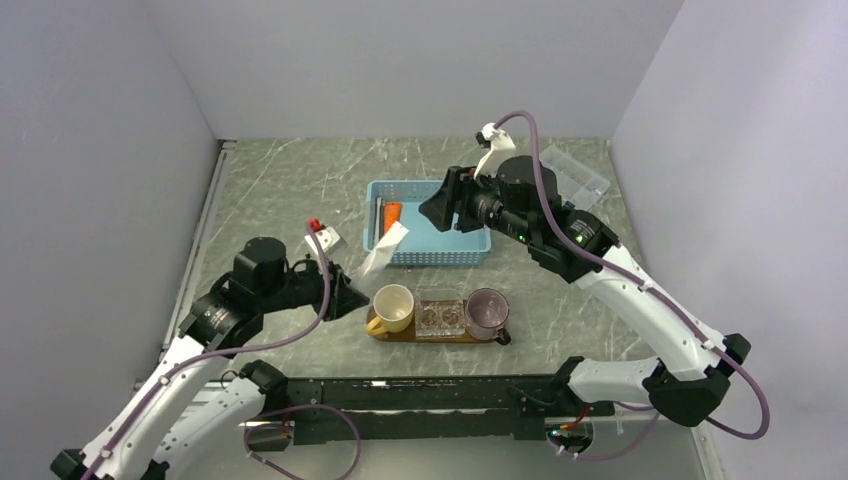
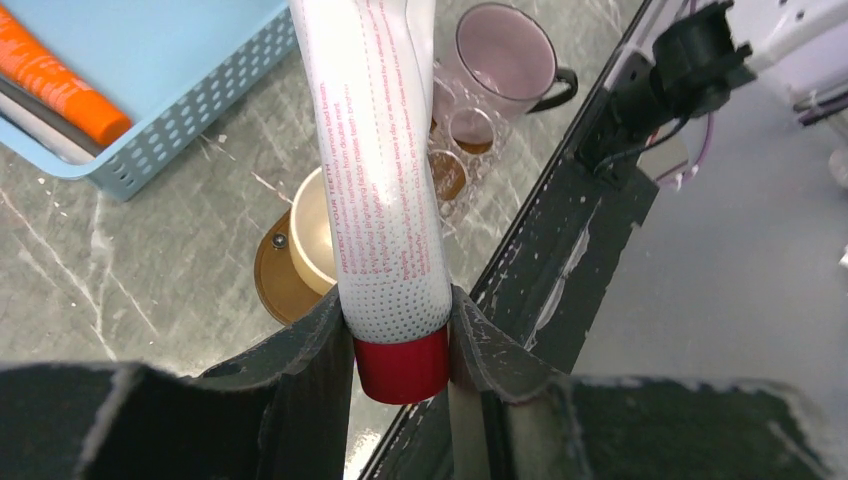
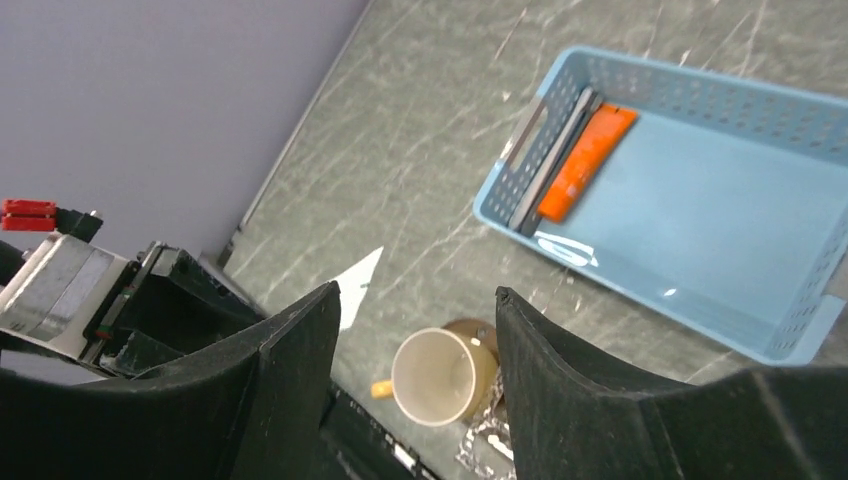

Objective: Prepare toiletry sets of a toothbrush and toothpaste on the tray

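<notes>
My left gripper (image 2: pixel 400 340) is shut on the white toothpaste (image 2: pixel 385 150), pinching it just above its red cap. The tube sticks up over the table left of the tray (image 1: pixel 383 255). An orange toothpaste (image 3: pixel 588 165) lies at the left end of the blue basket (image 3: pixel 520 185), with a grey toothbrush (image 3: pixel 556 160) alongside it. The dark wooden tray (image 1: pixel 497 338) sits at the near middle. My right gripper (image 3: pixel 415 310) hangs open and empty above the basket (image 1: pixel 436 208).
On the tray stand a yellow cup (image 1: pixel 393 307), a clear compartment box (image 1: pixel 440 315) and a purple mug (image 1: pixel 486 312). A clear plastic lid or box (image 1: pixel 575 172) lies at the back right. The black frame bar (image 1: pixel 430 392) runs along the near edge.
</notes>
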`<state>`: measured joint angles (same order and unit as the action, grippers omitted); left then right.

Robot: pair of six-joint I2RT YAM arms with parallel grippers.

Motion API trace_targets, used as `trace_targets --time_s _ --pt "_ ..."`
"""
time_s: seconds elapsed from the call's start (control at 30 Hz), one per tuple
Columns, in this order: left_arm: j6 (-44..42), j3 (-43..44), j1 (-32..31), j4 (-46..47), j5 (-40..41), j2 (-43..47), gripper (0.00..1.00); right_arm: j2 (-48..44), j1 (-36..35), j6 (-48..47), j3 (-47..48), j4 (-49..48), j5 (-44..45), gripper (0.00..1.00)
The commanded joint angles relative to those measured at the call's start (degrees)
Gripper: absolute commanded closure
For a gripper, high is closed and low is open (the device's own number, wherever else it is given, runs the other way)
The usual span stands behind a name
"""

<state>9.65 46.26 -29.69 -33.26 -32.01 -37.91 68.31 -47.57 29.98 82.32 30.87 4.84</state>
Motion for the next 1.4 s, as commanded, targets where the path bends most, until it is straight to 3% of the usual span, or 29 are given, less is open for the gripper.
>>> trace_targets --time_s 0.0,0.37,0.8,0.93,1.1,1.23,1.37 --pt "-6.1 4.0 -6.8 -2.3 9.7 -1.3 1.00 1.2 3.2 0.7 2.6 5.4 -15.0 0.39" --pt "-8.9 5.2 -18.0 -2.9 19.9 -3.5 1.00 1.5 9.0 5.0 -6.1 0.9 -37.4 0.37" --pt "-11.3 5.1 -25.5 -2.8 27.1 -4.4 1.00 7.4 9.1 8.8 -11.6 -8.5 -50.6 0.36" --pt "-11.3 4.4 -26.2 -2.3 28.3 -3.9 1.00 8.1 9.1 9.5 -12.3 -9.7 -52.3 0.41" --pt "-11.3 3.8 -26.4 -1.8 28.7 -3.4 1.00 8.8 9.1 11.1 -13.8 -11.9 -54.5 0.59" --pt "-11.2 3.7 -26.6 -1.8 29.7 -3.3 1.00 8.7 9.1 12.8 -15.7 -14.6 -56.1 0.67" --pt "-11.1 3.6 -26.7 -1.7 31.0 -3.3 1.00 8.1 9.1 13.0 -16.4 -14.8 -56.4 0.67"
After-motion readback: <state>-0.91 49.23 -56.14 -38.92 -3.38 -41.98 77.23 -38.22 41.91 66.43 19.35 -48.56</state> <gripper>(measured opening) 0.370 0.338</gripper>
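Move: The left gripper holds the toothpaste by its red cap; the tube's middle is about 4 cm ahead, 4 cm right and 3 cm above that hand. From the empty, open right gripper the same middle lies some 4 cm back, 8 cm left and 10 cm down. Under the right hand, some 30 cm below, the yellow mug is 4 cm back and 7 cm left, the clear box about 6 cm back and 2 cm right. Bring the right gripper down about 10 cm, back some 7 and left 5 to the toothpaste's tail, turning it counter-clockwise and tipping it down, about 50 degrees in all. Once the tail is between the fingers, start closing on it. Keep the left grip on the cap, easing that hand a little down and back while its fingertips dip. ##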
